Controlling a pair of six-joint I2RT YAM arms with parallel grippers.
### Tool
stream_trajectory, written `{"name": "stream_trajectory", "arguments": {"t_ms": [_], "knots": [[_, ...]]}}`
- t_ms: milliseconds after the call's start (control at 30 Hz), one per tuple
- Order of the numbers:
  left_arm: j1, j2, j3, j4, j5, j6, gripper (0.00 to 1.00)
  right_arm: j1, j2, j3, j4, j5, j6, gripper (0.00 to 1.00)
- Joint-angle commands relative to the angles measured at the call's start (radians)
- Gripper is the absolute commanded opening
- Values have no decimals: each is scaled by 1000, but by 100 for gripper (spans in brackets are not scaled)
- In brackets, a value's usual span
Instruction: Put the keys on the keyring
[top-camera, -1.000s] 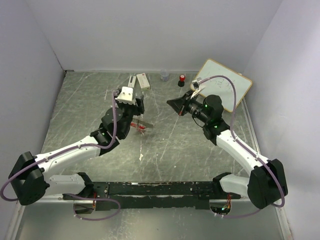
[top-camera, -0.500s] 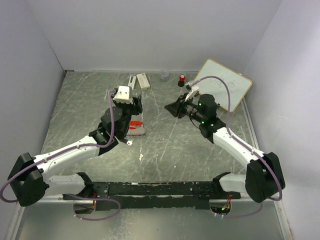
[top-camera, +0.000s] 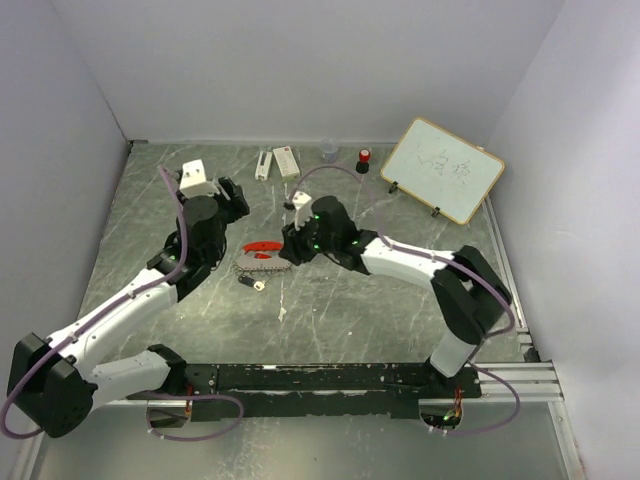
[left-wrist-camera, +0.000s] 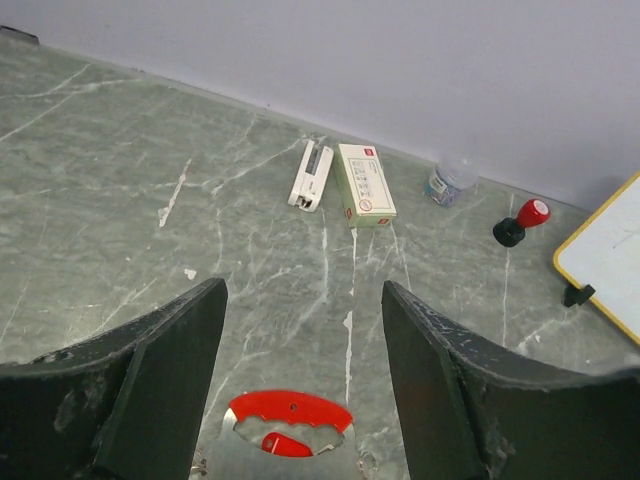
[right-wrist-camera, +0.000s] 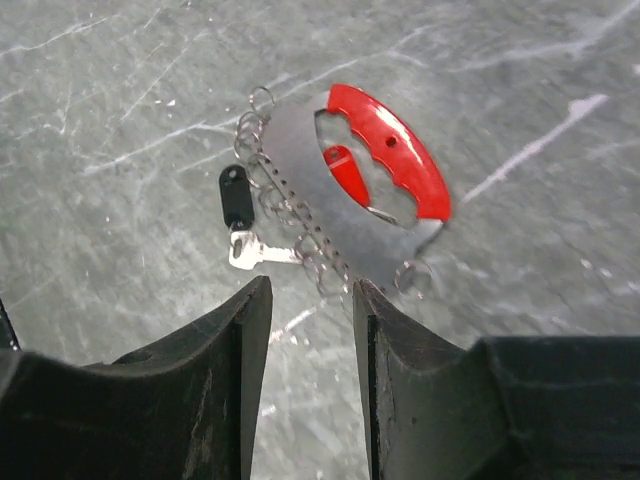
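Observation:
The keyring (right-wrist-camera: 330, 215) lies flat on the table: a grey metal plate with a red curved grip (right-wrist-camera: 390, 160) and a row of small wire rings. In the top view it is the keyring (top-camera: 262, 255). A silver key (right-wrist-camera: 255, 252) with a black tag (right-wrist-camera: 236, 195) lies beside the rings; whether it hangs on one I cannot tell. A small red piece (right-wrist-camera: 345, 168) sits in the plate's cut-out. My right gripper (right-wrist-camera: 310, 290) hovers just short of the rings, open and holding nothing. My left gripper (left-wrist-camera: 303, 300) stands wide open behind the keyring (left-wrist-camera: 290, 412), which lies low between its fingers, untouched.
At the back wall lie a white stapler (left-wrist-camera: 312, 175), a small box (left-wrist-camera: 365, 182), a clear bottle (left-wrist-camera: 450, 180) and a red-capped black stamp (left-wrist-camera: 520, 220). A whiteboard (top-camera: 442, 168) leans at the back right. White scraps (top-camera: 282, 313) lie nearer the arms.
The right arm has swung left across the table to the keyring, and its jaws have parted. The left gripper has shifted slightly left; the keyring and black-tagged key lie on the table.

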Motion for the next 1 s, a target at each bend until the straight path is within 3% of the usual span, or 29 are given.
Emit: {"name": "stream_trajectory", "arguments": {"t_ms": [0,433,967], "knots": [[49,-42,22,-74,59,-70,75,61,120,124,-37,71,-18,38],[122,-72,-4,-77,119,-77,75,91,354,293,-67,51,149,42],[168,-69,-21,-68,178,-83,75,116,431,315,-74,52,270,44]]}}
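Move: The loose black-tagged key lies roughly 8 cm to the right hand's left, 7 cm back and 12 cm below. The keyring, a steel plate with a red handle, has its middle 7 cm left and 1 cm back of that hand, and the red tag lies within its opening, about 8 cm left, level fore and aft. From the left hand, the black-tagged key is about 15 cm back, well below. Fingers part-open, the right hand sinks about 8 cm and travels left towards the black-tagged key, tipping downward; the left withdraws leftward. ##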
